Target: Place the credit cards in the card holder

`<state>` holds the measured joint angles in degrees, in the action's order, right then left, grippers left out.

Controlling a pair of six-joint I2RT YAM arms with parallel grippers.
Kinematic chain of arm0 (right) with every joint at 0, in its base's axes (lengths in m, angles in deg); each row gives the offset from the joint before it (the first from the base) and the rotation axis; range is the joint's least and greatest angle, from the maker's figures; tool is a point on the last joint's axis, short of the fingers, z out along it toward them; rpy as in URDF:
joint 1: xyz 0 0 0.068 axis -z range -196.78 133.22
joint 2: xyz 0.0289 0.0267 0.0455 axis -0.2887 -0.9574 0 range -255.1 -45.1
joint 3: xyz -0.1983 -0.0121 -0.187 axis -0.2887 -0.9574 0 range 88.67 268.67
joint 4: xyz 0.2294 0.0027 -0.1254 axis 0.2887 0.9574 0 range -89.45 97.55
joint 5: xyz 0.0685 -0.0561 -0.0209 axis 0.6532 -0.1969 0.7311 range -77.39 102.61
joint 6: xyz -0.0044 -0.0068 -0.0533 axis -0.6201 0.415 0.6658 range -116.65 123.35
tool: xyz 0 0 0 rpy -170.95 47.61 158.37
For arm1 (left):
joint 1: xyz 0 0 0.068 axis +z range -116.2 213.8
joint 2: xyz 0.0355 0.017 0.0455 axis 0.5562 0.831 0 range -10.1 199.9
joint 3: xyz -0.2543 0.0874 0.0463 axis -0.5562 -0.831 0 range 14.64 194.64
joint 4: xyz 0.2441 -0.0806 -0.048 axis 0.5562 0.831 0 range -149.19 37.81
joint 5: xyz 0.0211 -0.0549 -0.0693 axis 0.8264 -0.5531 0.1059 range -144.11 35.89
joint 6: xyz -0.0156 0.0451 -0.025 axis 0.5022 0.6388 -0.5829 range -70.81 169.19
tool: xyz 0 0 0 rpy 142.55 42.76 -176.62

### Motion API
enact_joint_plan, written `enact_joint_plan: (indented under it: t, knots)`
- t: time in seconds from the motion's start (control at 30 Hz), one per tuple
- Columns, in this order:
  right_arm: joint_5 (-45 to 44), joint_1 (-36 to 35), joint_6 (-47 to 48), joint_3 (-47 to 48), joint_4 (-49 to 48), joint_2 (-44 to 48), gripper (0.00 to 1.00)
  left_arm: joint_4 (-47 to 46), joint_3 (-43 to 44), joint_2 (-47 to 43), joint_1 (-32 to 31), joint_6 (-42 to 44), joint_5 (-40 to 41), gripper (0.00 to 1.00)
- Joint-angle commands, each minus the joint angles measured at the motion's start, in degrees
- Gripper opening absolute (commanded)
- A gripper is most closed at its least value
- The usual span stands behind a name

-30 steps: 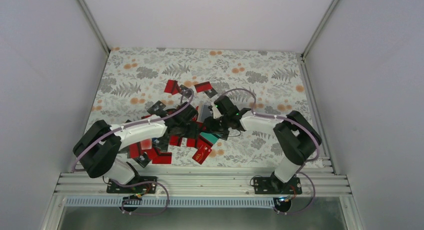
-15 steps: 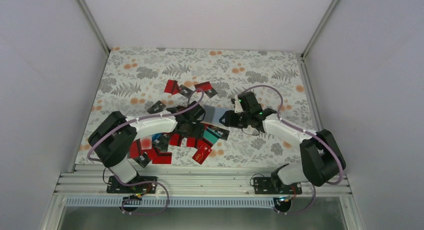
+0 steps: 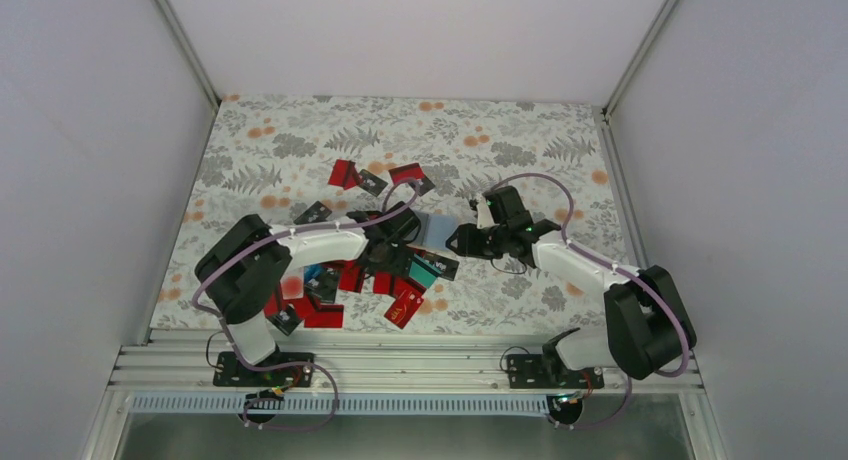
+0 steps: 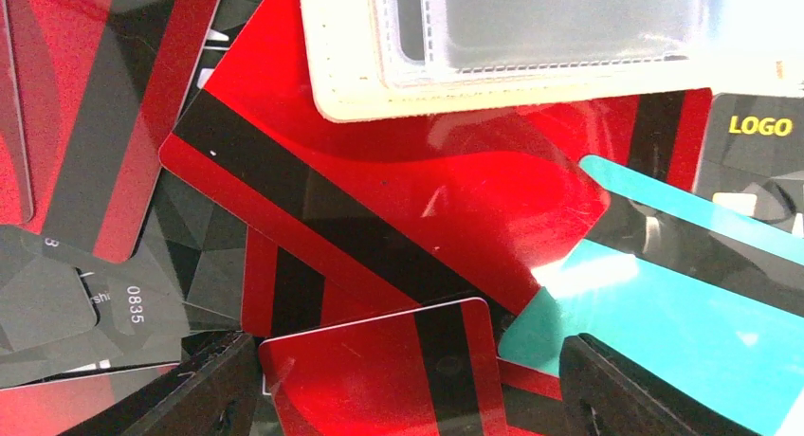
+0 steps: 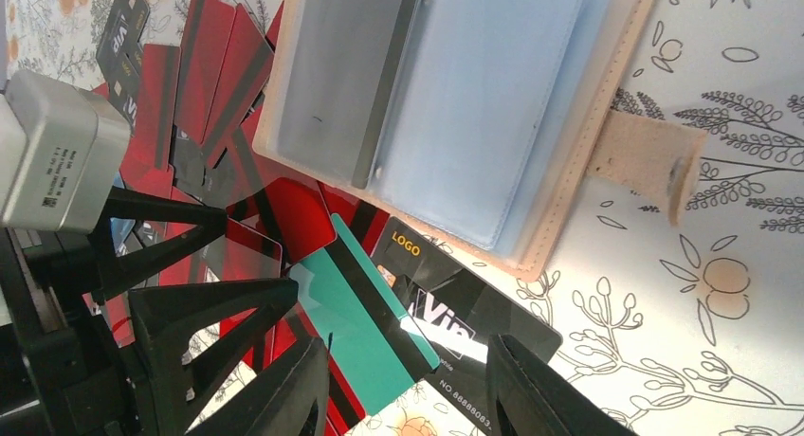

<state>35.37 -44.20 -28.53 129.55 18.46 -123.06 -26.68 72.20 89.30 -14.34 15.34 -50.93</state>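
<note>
The card holder (image 3: pixel 434 230) lies open on the patterned mat, its clear bluish sleeves (image 5: pixel 455 104) up and a tan strap (image 5: pixel 645 161) sticking out. Credit cards (image 3: pixel 320 305), mostly red, are piled to its left and in front of it. My left gripper (image 4: pixel 408 398) is open low over the pile. A red card (image 4: pixel 379 379) lies between its fingers, and the holder's tan edge (image 4: pixel 332 76) is just ahead. My right gripper (image 5: pixel 408 389) is open above a teal card (image 5: pixel 370 313) and a black "LOGO" card (image 5: pixel 474 313), beside the holder.
More red and black cards (image 3: pixel 345 172) lie apart at the back of the pile. Several red and black cards sit near the front edge. The two grippers are close together, with the left gripper's fingers (image 5: pixel 190 294) showing in the right wrist view. White walls enclose the mat.
My right gripper has drawn back to the right off the pile, uncovering the card holder. The left arm has come down a little toward the pile, and its jaws have opened wider.
</note>
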Motion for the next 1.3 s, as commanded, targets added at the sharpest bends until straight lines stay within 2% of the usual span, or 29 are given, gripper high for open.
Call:
enact_joint_plan:
  t: [0.0, 0.13, 0.3, 0.5, 0.87, 1.27]
  knots:
    - [1.14, 1.15, 1.79, -0.80, 0.11, 1.34, 0.44, 3.56, 1.30, 3.05, -1.10, -1.55, 2.31, 0.77]
    - [1.87, 1.87, 2.42, -0.87, 0.02, 1.45, 0.44, 5.69, 1.52, 4.22, -1.75, -3.34, 3.82, 0.72]
    - [3.12, 2.65, 3.53, -0.97, 0.32, 1.47, 0.44, 6.67, 1.30, 5.80, -2.72, -5.61, 5.22, 0.71]
    - [3.88, 3.48, 4.92, -1.22, 1.04, 2.04, 0.44, 6.63, 1.24, 7.95, -3.88, -7.78, 5.96, 0.63]
    - [5.54, 4.29, 5.25, -2.15, 0.91, 2.61, 0.44, 7.24, 0.80, 7.38, -5.15, -9.21, 7.34, 0.52]
    - [8.65, 4.38, 4.54, -1.47, 0.54, 4.19, 0.44, 8.00, 3.25, 2.47, -5.34, -7.99, 7.51, 0.52]
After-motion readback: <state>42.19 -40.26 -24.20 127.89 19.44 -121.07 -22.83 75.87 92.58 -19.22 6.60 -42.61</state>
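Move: A red card lies flat between the left hand's open fingers, its middle about 3 cm back and 1 cm below, its far end just ahead of the tips. The card holder is about 8 cm ahead and 7 cm to the right, another red card some 5 cm straight ahead, and the teal card 6 cm right and 1 cm ahead, all about 1 cm below. From the right hand, the red card is roughly 12 cm left, 5 cm back and 7 cm below. The left hand stays low over the pile, sinking about half a centimetre and working under 1 cm to the right, while the wrist turns some 5 degrees counter-clockwise and rolls about as much with its left side rising. Meanwhile the fingers close from wide to a little over half open, until they pinch the red card across its short width near its far end, and keep squeezing at that width without yet lifting clear. ##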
